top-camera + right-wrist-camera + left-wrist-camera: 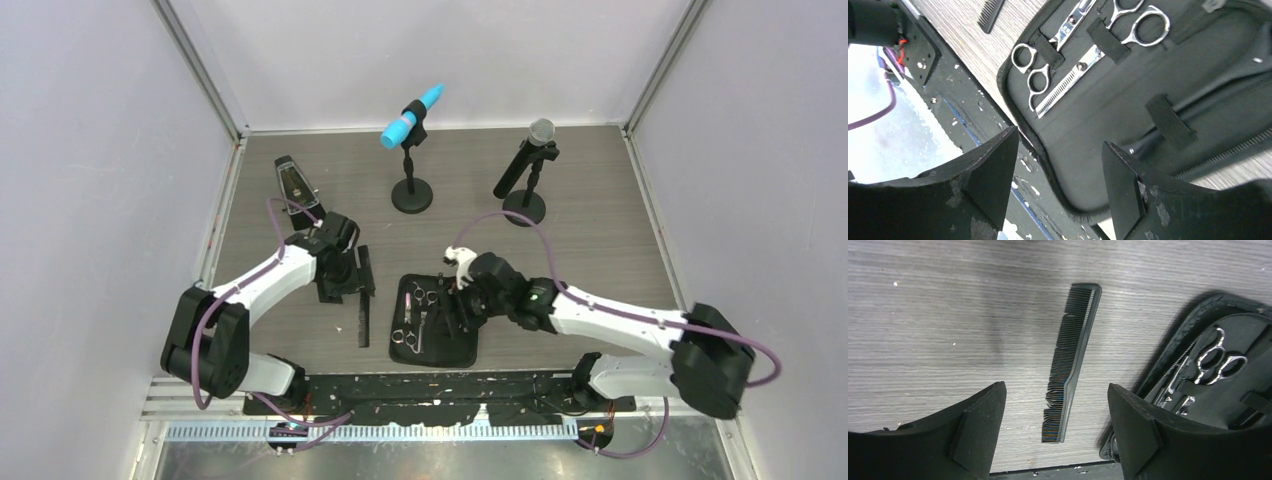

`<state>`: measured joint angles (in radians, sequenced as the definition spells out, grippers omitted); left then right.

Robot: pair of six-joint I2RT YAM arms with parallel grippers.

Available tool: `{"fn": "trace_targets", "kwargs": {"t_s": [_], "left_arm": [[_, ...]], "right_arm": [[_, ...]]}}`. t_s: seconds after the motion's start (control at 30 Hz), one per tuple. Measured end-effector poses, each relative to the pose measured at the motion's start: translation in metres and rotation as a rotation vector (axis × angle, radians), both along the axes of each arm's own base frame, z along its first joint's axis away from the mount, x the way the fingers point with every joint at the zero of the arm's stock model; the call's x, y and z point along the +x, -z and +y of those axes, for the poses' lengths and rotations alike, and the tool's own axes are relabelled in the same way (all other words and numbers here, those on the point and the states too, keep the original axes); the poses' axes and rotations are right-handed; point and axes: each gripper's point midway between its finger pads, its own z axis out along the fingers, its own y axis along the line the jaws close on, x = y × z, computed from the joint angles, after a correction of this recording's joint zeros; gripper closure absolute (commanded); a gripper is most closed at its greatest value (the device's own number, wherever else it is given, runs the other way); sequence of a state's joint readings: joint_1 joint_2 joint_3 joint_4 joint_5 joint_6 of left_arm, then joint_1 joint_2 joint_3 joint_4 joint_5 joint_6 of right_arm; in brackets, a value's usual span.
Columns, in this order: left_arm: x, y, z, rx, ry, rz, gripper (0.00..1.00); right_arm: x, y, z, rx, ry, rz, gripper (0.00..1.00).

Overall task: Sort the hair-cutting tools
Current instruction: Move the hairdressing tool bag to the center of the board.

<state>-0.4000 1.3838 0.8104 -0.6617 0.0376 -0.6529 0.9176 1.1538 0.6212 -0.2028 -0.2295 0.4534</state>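
Note:
The long black comb (1070, 360) lies flat on the wood table, left of the open black case (450, 345). My left gripper (1054, 400) hovers over the comb, open, with nothing between its fingers. In the top view the comb (364, 305) lies just beside that gripper (345, 282). Two silver scissors (1030, 70) (1143, 20) sit under elastic straps inside the case (1108, 110). A thin black clip (1198, 97) lies under another strap. My right gripper (1060, 147) stands open above the case's near corner, holding nothing.
A black metronome (295, 185) stands at the back left. Two microphones on stands are at the back, one blue (412, 120), one black with a silver head (525, 165). The black perforated rail (440, 390) runs along the near edge. Side walls close in the table.

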Motion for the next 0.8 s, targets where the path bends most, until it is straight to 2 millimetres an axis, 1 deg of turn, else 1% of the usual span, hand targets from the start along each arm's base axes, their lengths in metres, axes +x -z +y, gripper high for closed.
{"fn": "trace_targets", "kwargs": {"t_s": [0.1, 0.27, 0.3, 0.33, 0.43, 0.57, 0.63, 0.7, 0.8], "left_arm": [[-0.006, 0.005, 0.001, 0.019, 0.01, 0.018, 0.25], [-0.013, 0.014, -0.004, 0.038, 0.04, 0.051, 0.3], [-0.014, 0.016, -0.005, 0.042, 0.044, 0.061, 0.32], [-0.016, 0.019, -0.005, 0.046, 0.047, 0.07, 0.34], [-0.02, 0.027, -0.005, 0.061, 0.055, 0.104, 0.39], [-0.017, 0.027, -0.009, 0.062, 0.052, 0.119, 0.44], [-0.016, 0.027, -0.01, 0.062, 0.047, 0.127, 0.47], [-0.016, 0.028, -0.011, 0.063, 0.045, 0.132, 0.49], [-0.016, 0.028, -0.013, 0.06, 0.043, 0.141, 0.54]], "right_arm": [[-0.003, 0.017, 0.014, -0.051, -0.029, 0.04, 0.3], [-0.002, 0.056, 0.015, -0.161, -0.042, 0.111, 0.3], [-0.002, 0.061, 0.017, -0.174, -0.048, 0.117, 0.3], [0.001, 0.061, 0.019, -0.178, -0.054, 0.115, 0.3], [0.014, 0.062, 0.025, -0.189, -0.06, 0.094, 0.3], [0.042, 0.063, 0.025, -0.198, -0.039, 0.065, 0.3], [0.061, 0.062, 0.02, -0.211, -0.02, 0.031, 0.3], [0.081, 0.062, 0.011, -0.238, 0.007, -0.013, 0.29], [0.109, 0.063, -0.009, -0.299, 0.058, -0.069, 0.3]]}}
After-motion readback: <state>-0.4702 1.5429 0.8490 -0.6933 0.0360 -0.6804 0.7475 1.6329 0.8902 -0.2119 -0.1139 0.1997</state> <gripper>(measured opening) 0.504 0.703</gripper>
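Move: The open hairdressing bag lies under my right hand, its middle about 4 cm to the left, 3 cm ahead and 8 cm below; its strapped scissors are some 7 cm left and 3 cm ahead. The comb is roughly 18 cm left, 8 cm ahead and 9 cm lower. From my left hand, the comb's middle is level ahead, about 2 cm right and 4 cm below, the bag some 15 cm right and 4 cm back. I drop my right hand about 6 cm onto the bag with fingers still parted, then sweep it some 11 cm forward at that height, first leftward and finally curving right, to near the bag's far edge, fingers tipping more downward and dragging the bag. My left hand sinks nearly 3 cm, back and right, around the comb, narrowing its fingers without gripping. ##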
